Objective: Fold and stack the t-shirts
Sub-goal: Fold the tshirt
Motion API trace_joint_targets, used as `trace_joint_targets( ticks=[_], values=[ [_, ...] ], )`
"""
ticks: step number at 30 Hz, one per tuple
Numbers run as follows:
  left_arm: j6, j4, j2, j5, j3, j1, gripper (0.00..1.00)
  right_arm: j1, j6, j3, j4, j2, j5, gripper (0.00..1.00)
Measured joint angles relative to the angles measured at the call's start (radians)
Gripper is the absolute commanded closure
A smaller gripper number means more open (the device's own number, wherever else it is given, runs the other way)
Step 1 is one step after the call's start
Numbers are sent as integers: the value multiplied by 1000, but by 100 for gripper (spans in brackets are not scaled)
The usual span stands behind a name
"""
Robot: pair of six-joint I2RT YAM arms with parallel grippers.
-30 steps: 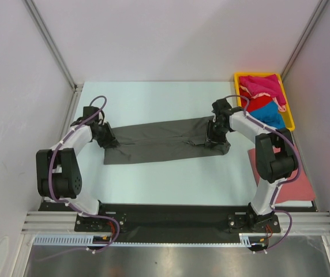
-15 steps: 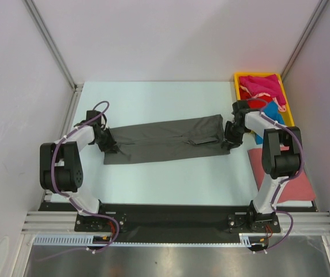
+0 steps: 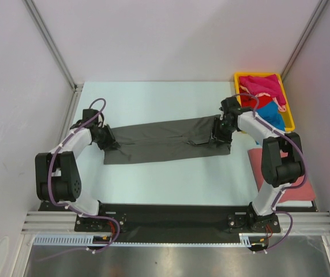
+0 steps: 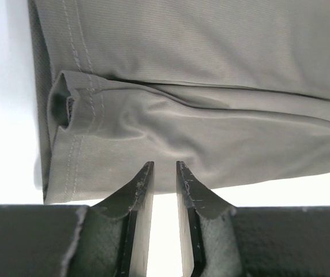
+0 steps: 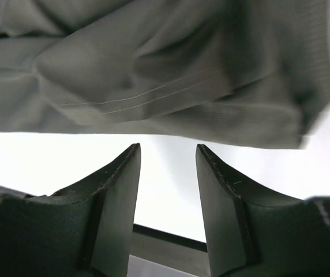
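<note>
A large dark grey t-shirt (image 3: 159,141) lies folded into a long strip across the table. My left gripper (image 3: 109,142) sits at its left end. In the left wrist view the left gripper (image 4: 164,167) has a narrow empty gap, its tips at the hem of the grey cloth (image 4: 211,86). My right gripper (image 3: 218,133) is over the strip's rumpled right end. In the right wrist view the right gripper (image 5: 168,149) is open with bare table between the fingers and the grey cloth (image 5: 153,75) just beyond the tips. Magenta (image 3: 263,86), red (image 3: 258,105) and blue (image 3: 273,118) t-shirts lie heaped together.
The heaped shirts fill a yellow tray (image 3: 291,118) at the back right corner. A salmon-pink shirt (image 3: 295,187) lies flat on the table's right side by the right arm's base. White walls close in the table on the left, back and right.
My right gripper swung out to the right past the shirt's end, then came back left over it, and its jaws have widened. The left gripper has barely moved.
</note>
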Motion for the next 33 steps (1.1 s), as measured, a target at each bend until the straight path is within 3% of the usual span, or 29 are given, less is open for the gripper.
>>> trace_joint_targets(
  ticks=[7, 17, 22, 29, 33],
  values=[
    [-8, -1, -14, 16, -16, 0, 73, 94, 60, -28, 77, 15, 2, 52],
    [-10, -12, -33, 18, -40, 0, 73, 102, 37, 83, 110, 170, 66, 52],
    [-10, -15, -45, 18, -42, 0, 73, 102, -4, 226, 123, 242, 107, 50],
    [-10, -18, -59, 18, -73, 0, 73, 98, -58, 580, 126, 428, 109, 50],
    [-10, -19, -64, 18, -80, -1, 72, 93, -79, 614, 70, 435, 77, 51]
  ],
)
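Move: From the right hand, the near-right stretch of the t-shirt's far edge lies about 14 cm ahead and 6 cm to the left, some 5 cm below. The shirt's crumpled neck opening is about 7 cm left and 1 cm ahead; the blue cloth in the bin is about 15 cm right and 15 cm ahead. From the left hand, that same stretch of edge is about 14 cm ahead and 30 cm right. The open right hand dips leftward, then sweeps some 15 cm forward over the t-shirt to its far edge. ##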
